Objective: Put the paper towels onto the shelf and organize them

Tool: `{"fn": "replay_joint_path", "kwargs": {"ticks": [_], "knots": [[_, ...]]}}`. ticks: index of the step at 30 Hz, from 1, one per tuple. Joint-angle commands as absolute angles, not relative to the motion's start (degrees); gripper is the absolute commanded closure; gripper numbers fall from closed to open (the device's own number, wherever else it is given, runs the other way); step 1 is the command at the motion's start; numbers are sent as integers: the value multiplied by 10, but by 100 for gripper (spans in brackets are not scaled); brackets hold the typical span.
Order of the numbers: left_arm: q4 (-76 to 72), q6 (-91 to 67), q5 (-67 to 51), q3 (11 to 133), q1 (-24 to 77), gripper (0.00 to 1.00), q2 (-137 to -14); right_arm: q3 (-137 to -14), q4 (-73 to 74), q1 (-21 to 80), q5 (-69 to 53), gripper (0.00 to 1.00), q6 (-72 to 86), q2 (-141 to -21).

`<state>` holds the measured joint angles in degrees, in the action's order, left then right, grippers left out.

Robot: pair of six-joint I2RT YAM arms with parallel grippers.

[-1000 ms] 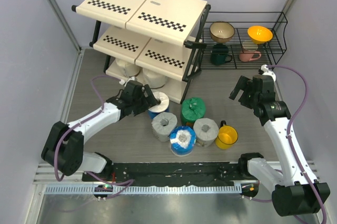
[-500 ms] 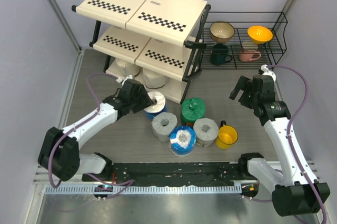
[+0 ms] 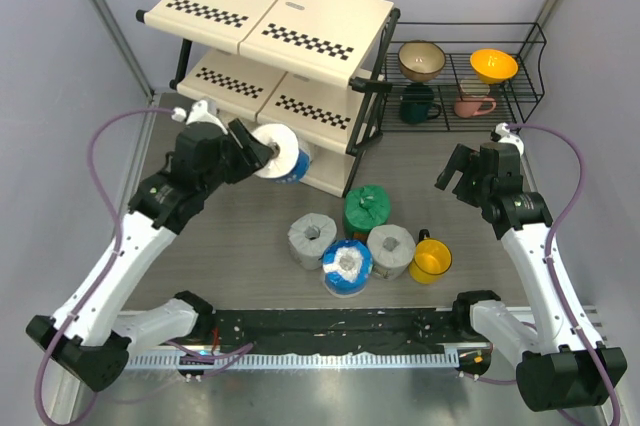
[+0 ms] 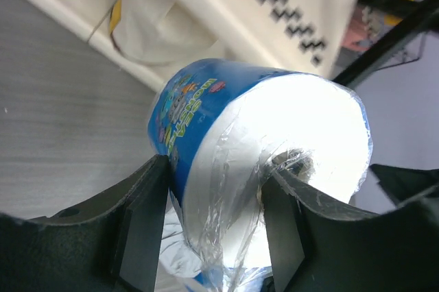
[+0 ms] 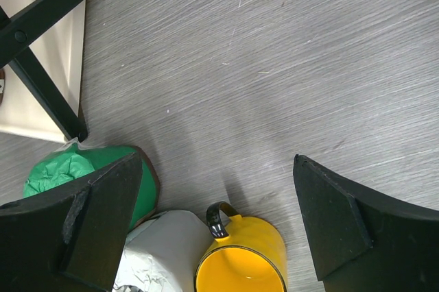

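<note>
My left gripper (image 3: 252, 152) is shut on a blue-and-white paper towel roll (image 3: 281, 153) and holds it in the air in front of the shelf (image 3: 280, 16), level with its middle tier. In the left wrist view the roll (image 4: 254, 148) sits between both fingers. On the table lie two grey rolls (image 3: 312, 239) (image 3: 390, 250), a green roll (image 3: 367, 210) and a second blue-and-white roll (image 3: 346, 266). A cream roll (image 4: 147, 21) stands on the bottom tier. My right gripper (image 3: 457, 168) is open and empty above the table right of the rolls; its view shows the green roll (image 5: 65, 168) and a grey roll (image 5: 164, 251).
A yellow mug (image 3: 432, 260) stands beside the right grey roll; it also shows in the right wrist view (image 5: 241, 258). A black wire rack (image 3: 465, 81) with bowls and mugs stands at the back right. Grey walls close both sides.
My left gripper lifted the blue-and-white roll off the table and carried it up and back, toward the shelf's middle tier. The right arm has not moved.
</note>
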<state>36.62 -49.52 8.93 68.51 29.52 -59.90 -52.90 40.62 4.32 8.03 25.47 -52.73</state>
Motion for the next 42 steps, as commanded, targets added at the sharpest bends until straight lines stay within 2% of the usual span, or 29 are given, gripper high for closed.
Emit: {"fn": "replay_joint_path", "kwargs": {"ticks": [1, 4, 7, 21, 29, 42], "knots": [[402, -473, 127, 785, 281, 44, -593, -532, 396, 43, 72, 4, 256, -519], [408, -456, 144, 848, 252, 44, -628, -532, 396, 43, 73, 3, 255, -521], [395, -454, 111, 885, 207, 44, -677, -533, 395, 44, 72, 3, 253, -522], [266, -512, -25, 949, 85, 44, -848, -534, 395, 43, 86, 3, 243, -525], [238, -538, -57, 982, 62, 44, -877, -533, 392, 44, 88, 3, 243, -528], [190, -559, -12, 991, 40, 44, -906, -531, 391, 43, 89, 4, 244, -530]]}}
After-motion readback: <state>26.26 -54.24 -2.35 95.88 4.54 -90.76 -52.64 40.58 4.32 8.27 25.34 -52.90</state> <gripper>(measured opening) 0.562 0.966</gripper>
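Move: The left hand already holds the blue-and-white paper towel roll and takes it to the left half of the middle shelf, about 20 cm ahead, 5 cm to its left and roughly level with it. The top shelf's left board hangs some 22 cm ahead, 8 cm left and 20 cm above; below on the bottom shelf sit the left white roll, 14 ahead, 6 left, 17 down, and the right white roll, 10 ahead, 5 right, 17 down. From the right hand the spot is about 21 cm ahead, 48 cm left and 10 cm up. Keeping its grip on the blue-and-white roll, the left hand first lifts about 9 cm while easing left, then swings mainly forward and on to the left, dipping several centimetres before a slight rise, to carry the roll into the gap between the middle and top shelves. It ends some 19 cm farther forward, 9 cm left and 5 cm higher, with the wrist turned about 15 degrees counter-clockwise and its left side tipped down a little, the fingers not opening. ##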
